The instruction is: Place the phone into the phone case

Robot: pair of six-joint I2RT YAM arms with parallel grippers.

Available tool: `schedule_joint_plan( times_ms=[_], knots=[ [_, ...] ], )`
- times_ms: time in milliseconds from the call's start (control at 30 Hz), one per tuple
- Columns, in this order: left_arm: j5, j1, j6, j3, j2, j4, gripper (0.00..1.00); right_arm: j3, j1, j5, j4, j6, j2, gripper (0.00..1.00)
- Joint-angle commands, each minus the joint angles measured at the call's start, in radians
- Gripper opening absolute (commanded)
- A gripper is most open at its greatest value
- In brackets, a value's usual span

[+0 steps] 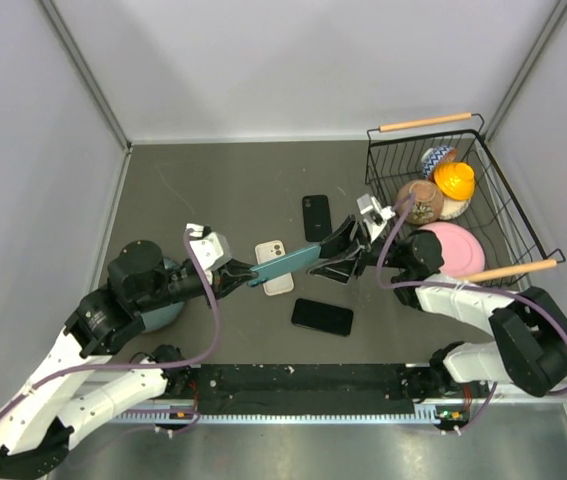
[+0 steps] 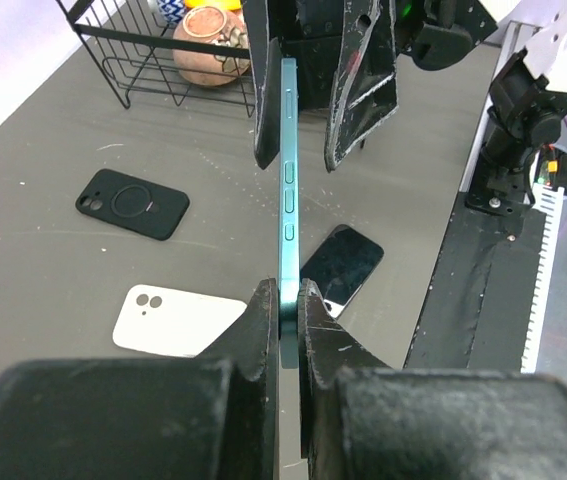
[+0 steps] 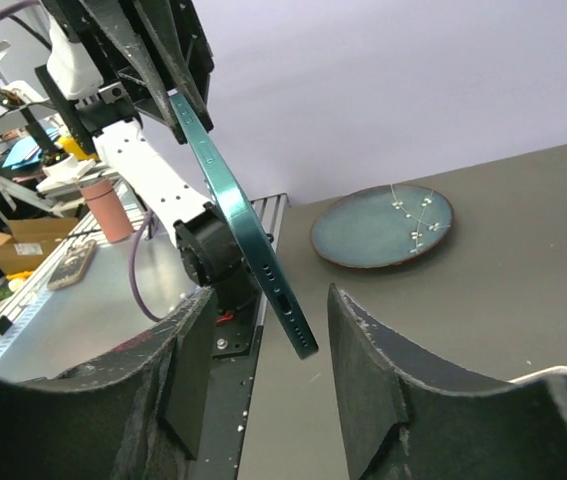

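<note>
A teal phone (image 1: 285, 265) is held edge-up in the air over the table's middle. My left gripper (image 1: 246, 277) is shut on its near end; the left wrist view shows the fingers (image 2: 263, 320) pinching the phone's edge (image 2: 288, 180). My right gripper (image 1: 335, 255) is open, its jaws standing on either side of the phone's far end (image 3: 248, 235) without touching it. A black phone case (image 1: 316, 217) with a ring on its back lies flat beyond the phone and also shows in the left wrist view (image 2: 133, 203).
A white case or phone (image 1: 274, 265) lies face down under the held phone. A black phone (image 1: 322, 316) lies screen up nearer the arms. A wire basket (image 1: 503, 190) with dishes stands at the back right, with a pink plate (image 1: 458, 245) in it. A blue plate (image 3: 383, 225) sits at the left.
</note>
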Motion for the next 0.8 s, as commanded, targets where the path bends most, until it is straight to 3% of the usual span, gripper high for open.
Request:
schedule_joint_plan(
  times_ms=[0,133,267,400,433,500,533,600,633,767],
  knots=[
    [0.048,0.005,-0.042,-0.007,-0.005,0.153,0.00,0.008,0.018,-0.018,0.317,-0.015,-0.037,0.45],
    [0.048,0.006,-0.042,-0.012,0.001,0.141,0.00,-0.001,0.020,-0.014,0.315,-0.012,-0.076,0.32],
    [0.043,0.006,-0.040,-0.024,0.005,0.139,0.00,0.000,0.018,-0.015,0.314,0.009,-0.100,0.34],
    [0.039,0.012,-0.049,-0.035,0.012,0.155,0.00,0.002,0.018,-0.014,0.312,0.017,-0.120,0.10],
    [0.029,0.014,-0.054,-0.035,0.016,0.158,0.00,0.001,0.018,-0.011,0.309,0.018,-0.128,0.00],
    [-0.004,0.020,-0.071,-0.034,0.019,0.162,0.02,0.001,0.017,-0.008,0.280,0.018,-0.145,0.00],
    [-0.044,0.020,-0.074,-0.034,0.021,0.164,0.23,0.004,0.018,-0.009,0.257,0.017,-0.154,0.00],
    [-0.093,0.020,-0.069,-0.034,0.024,0.153,0.44,0.008,0.018,-0.014,0.164,-0.013,-0.178,0.00],
    [-0.125,0.020,-0.069,-0.032,0.027,0.140,0.60,0.010,0.017,-0.011,0.121,-0.033,-0.191,0.00],
    [-0.346,0.024,-0.085,-0.014,0.047,0.098,0.73,0.023,0.024,0.043,-0.251,-0.223,-0.280,0.00]
  ],
)
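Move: The phone hangs in mid-air between the hands, its left end still pinched by the left fingers and its right end between the half-open right ones. From the right hand its middle is about 8 cm left, 2 cm back and 3 cm higher; from the left hand, some 6 cm right, 2 cm ahead. On the table 27 cm below the right hand, the white case lies 12 cm ahead and 10 cm left, the black case 27 cm ahead and 1 cm right, the black phone 2 cm back and 2 cm right. The right fingers shut on the phone's right end and keep hold, while that hand rises nearly 4 cm, draws back about 3 cm and rolls some 10 degrees. The left hand stays almost still, pinching its end until the right grip is closed, then opens wide, lets go and swings about 3 cm forward off the phone. ##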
